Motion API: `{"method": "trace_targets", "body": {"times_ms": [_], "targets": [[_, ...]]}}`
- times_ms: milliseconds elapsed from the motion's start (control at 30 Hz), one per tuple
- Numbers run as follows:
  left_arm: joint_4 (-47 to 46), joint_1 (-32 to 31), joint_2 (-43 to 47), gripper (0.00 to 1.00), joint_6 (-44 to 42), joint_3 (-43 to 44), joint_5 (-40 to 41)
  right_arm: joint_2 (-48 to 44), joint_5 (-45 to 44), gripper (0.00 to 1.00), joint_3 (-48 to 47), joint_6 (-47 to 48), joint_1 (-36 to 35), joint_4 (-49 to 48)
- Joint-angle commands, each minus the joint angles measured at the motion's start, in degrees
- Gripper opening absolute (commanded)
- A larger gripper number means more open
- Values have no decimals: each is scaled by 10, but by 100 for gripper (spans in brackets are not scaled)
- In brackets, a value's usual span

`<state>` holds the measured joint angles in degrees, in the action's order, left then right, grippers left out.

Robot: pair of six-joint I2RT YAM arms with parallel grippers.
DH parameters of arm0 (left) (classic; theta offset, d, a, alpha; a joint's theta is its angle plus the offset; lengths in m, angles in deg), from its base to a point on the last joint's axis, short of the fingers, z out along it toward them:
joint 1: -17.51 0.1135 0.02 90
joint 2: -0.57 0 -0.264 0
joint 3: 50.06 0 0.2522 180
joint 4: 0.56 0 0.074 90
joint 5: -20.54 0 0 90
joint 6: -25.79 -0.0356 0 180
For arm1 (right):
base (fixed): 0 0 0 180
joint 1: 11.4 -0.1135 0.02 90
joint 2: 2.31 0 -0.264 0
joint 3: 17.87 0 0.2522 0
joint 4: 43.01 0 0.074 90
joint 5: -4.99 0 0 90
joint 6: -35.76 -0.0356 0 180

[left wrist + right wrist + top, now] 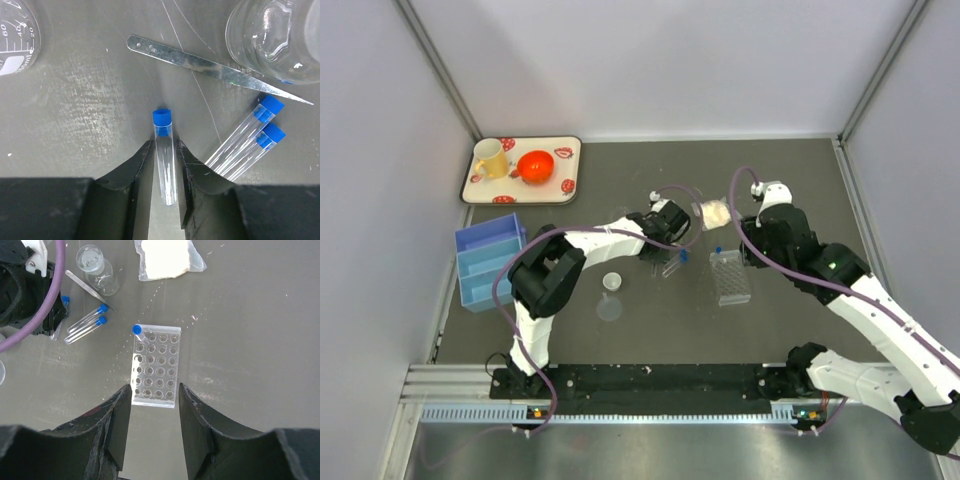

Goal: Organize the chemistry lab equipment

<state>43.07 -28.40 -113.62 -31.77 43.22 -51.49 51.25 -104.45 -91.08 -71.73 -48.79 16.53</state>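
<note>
A blue-capped tube (164, 155) lies on the dark table between my left gripper's (165, 145) jaws, which are closing around it. Two more capped tubes (247, 137) lie side by side just to its right, below thin metal tweezers (210, 65). The clear gridded rack (155, 365) holds one blue-capped tube (137, 330) in a far corner hole. My right gripper (155, 395) hovers open above the rack's far edge, holding nothing. In the top view the left gripper (672, 262) is left of the rack (731, 277). A funnel (611, 283) and a round dish (609, 308) sit further left.
A small glass flask (277, 35) and a graduated beaker (15, 35) stand beyond the tubes. A plastic packet (712, 212) lies behind the rack. A blue bin (490, 260) sits at the left. The tray (570, 150) at the back left holds a yellow mug (492, 158) and an orange bowl (536, 165).
</note>
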Motion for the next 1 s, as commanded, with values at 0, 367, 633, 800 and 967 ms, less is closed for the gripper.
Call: {"method": "trace_targets", "body": {"times_ms": [0, 367, 633, 800, 967], "targets": [[-18, 2, -2, 25, 8, -17, -1, -1, 1, 42, 3, 4, -5, -20], [-7, 2, 74, 0, 1, -80, 3, 4, 26, 40, 2, 0, -6, -27], [60, -1, 223, 0, -92, -95, -102, 3, 191, 40, -11, 20, -6, -32], [84, -4, 314, 0, -156, -114, -256, -12, 343, 40, -1, 34, -5, -39], [75, -6, 414, 0, -203, -144, -425, -44, 461, 43, 8, 22, -8, -58]]}}
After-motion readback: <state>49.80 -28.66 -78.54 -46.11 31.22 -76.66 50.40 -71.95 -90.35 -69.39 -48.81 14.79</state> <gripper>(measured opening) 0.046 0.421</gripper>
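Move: The left hand is down at the table with a capped test tube lying between its open fingers, barely 1 cm lower. Two more test tubes lie about 4 cm to the right and level with it; the tweezers are some 5 cm ahead and 2 cm right. From the raised right hand, that first tube is about 20 cm left, 9 cm ahead and 20 cm below; the rack is some 4 cm left, 5 cm ahead, 19 cm down. The left fingers shut on the tube's sides and pinch it. The hand first draws back and left, low down, then climbs about 15 cm while still going back, turning clockwise. Late on, the right hand, fingers staying part-open, swings left and back towards the held tube, roughly 10 cm in all, turning counter-clockwise. ##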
